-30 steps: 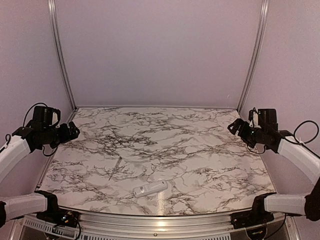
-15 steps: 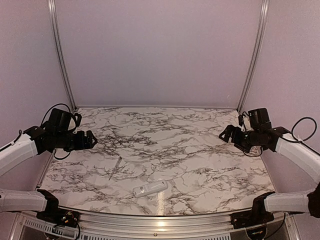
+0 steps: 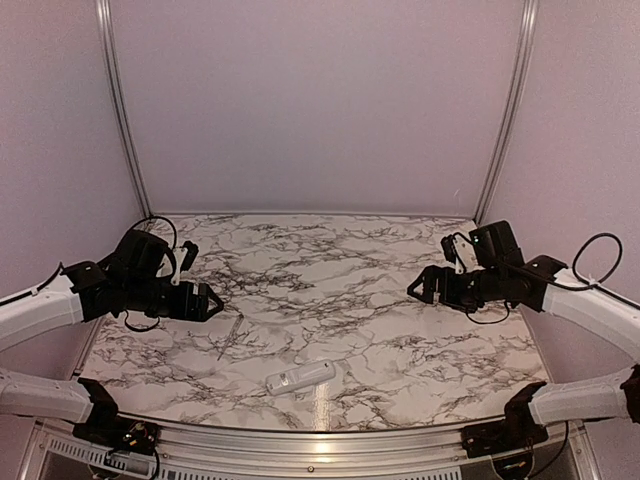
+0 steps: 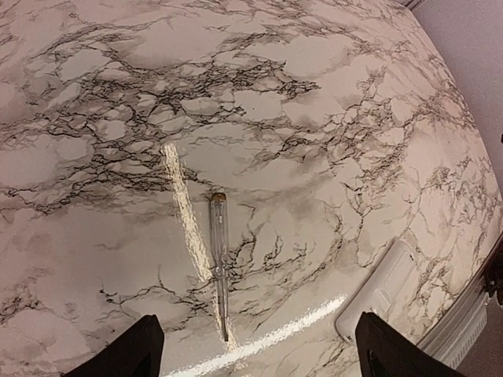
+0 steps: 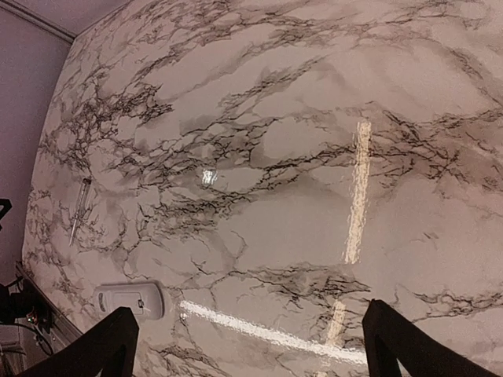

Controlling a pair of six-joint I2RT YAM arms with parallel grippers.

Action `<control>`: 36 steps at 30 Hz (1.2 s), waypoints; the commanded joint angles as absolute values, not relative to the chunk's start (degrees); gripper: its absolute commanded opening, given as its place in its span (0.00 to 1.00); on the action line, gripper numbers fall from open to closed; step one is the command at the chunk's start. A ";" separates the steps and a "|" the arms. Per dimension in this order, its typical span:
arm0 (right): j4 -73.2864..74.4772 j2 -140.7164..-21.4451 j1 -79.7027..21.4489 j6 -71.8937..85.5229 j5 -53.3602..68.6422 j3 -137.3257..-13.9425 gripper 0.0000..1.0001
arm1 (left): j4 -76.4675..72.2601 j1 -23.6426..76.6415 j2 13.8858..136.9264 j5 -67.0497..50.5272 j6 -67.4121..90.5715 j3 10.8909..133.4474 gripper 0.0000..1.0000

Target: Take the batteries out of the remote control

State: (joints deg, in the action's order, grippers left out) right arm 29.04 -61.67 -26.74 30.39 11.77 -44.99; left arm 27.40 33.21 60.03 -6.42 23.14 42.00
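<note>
The remote control (image 3: 300, 377) is a slim white bar lying flat near the table's front edge, its plain back face up in the wrist views (image 4: 377, 290) (image 5: 130, 299). The batteries are hidden. My left gripper (image 3: 205, 300) hovers over the left part of the table, behind and left of the remote. Its jaws stand open with nothing between them (image 4: 263, 349). My right gripper (image 3: 420, 288) hangs over the right part of the table, well apart from the remote. It is open and empty too (image 5: 251, 338).
A long thin grey stick (image 3: 230, 337) with a clear handle (image 4: 219, 259) lies on the marble table (image 3: 340, 270), left of the remote and just ahead of my left gripper. A metal rail (image 3: 320, 438) runs along the front edge. Purple walls enclose the back and sides.
Both arms have swung in from the side walls toward the middle of the table and lowered, the left moving right, the right moving left. The remote and the stick have not moved.
</note>
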 commanded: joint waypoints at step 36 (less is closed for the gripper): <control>34.42 -55.45 -27.51 29.66 13.08 -42.76 0.98 | 7.22 68.20 80.14 0.53 3.82 40.15 0.87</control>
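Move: The remote control lies to my left hand's right by about 21 cm and back by roughly 8 cm, some 14 cm below the hand. The thin clear screwdriver is nearly under that hand, about 3 cm ahead and 4 cm to its right, down on the same table top. From my right hand the remote is around 27 cm to the left and 10 cm back, about 15 cm down. I sweep my left hand about 14 cm to the right and 12 cm back towards the remote control, staying nearly level at first, then sinking roughly 8 cm near the end. On the way I swing the hand about 45 degrees clockwise so the fingers line up with the remote's length, keeping them wide open and still short of touching. ##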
